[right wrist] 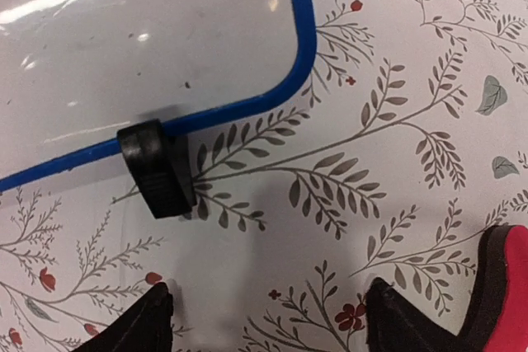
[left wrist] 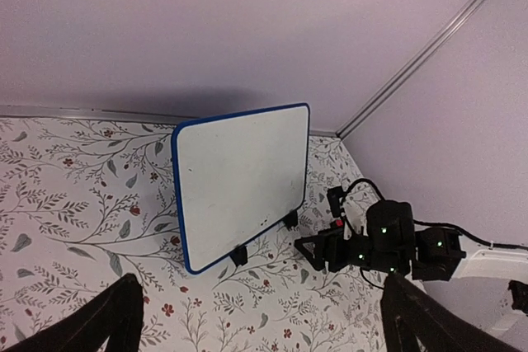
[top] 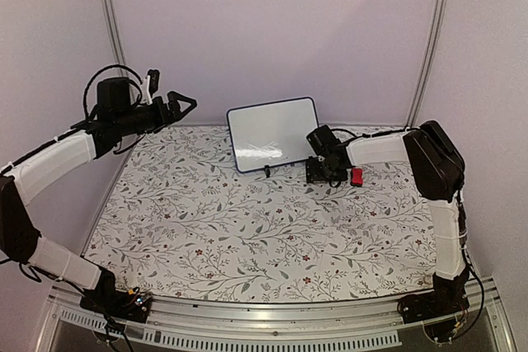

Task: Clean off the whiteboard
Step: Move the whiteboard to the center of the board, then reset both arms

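Note:
The whiteboard stands tilted on two black feet at the back of the table, white with a blue frame. Its surface looks wiped, with only faint specks. My right gripper is low over the tablecloth just right of the board's lower right corner. In its wrist view the right gripper is open, with only cloth between the fingers. A red eraser block lies on the table beside it, apart from the fingers. My left gripper hangs open in the air left of the board, holding nothing.
A floral tablecloth covers the table. Pale walls with metal corner posts close in the back and sides. One black board foot stands close in front of the right gripper's left finger.

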Tool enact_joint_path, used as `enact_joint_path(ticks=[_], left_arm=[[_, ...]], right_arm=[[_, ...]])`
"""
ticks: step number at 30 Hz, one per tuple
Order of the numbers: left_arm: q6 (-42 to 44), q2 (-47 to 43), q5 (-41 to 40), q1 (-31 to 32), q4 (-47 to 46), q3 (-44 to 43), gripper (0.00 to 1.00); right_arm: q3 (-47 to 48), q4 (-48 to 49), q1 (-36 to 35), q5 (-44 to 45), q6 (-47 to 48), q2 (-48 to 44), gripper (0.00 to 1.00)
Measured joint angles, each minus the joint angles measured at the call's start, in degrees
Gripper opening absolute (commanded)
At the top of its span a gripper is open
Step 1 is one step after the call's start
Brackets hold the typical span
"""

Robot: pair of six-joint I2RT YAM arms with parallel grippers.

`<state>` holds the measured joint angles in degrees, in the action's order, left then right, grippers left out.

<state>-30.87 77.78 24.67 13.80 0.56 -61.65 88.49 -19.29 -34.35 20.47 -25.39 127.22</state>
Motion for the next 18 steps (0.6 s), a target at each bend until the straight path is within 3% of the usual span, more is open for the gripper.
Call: enact_joint_path(ticks=[7, 12, 18], left_arm=[[-0.44, -5.09, -1.86, 2.25, 3.78, -0.13, 1.0], [0.17, -13.27, -3.19, 4.52, 4.7, 7.15, 1.0], [3.3, -20.0, -6.23, 7.76, 6.78, 14.99, 1.0]], right_arm=[[-13.4, 1.03, -1.68, -2.84, 2.58, -11.78, 0.99], [-27.28, 4.22, -2.36, -4.59, 4.26, -29.62, 0.99], [-37.22, 8.04, -2.34, -6.43, 5.57, -50.21, 0.99]])
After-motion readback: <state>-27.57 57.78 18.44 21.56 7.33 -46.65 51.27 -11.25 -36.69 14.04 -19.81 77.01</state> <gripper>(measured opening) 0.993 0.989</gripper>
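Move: The whiteboard already stands free of the right hand, its middle about 14 cm to that hand's left, 8 cm ahead and 7 cm above. The board's right foot is roughly 4 cm left and 6 cm ahead of the same hand, just at table level, and the red eraser lies about 9 cm right and 1 cm ahead. From the raised left hand, the board's middle is some 22 cm right, 15 cm ahead and 20 cm below. From the whiteboard's right foot the right hand backs off empty, fingers spreading fully open: first low and nearly level towards its base, then steeply up and slightly right, about 13 cm back and 16 cm up in all, fingertips tilting up. The left hand, open throughout, rises a little, then draws back about 10 cm while sinking again, away from the board. ##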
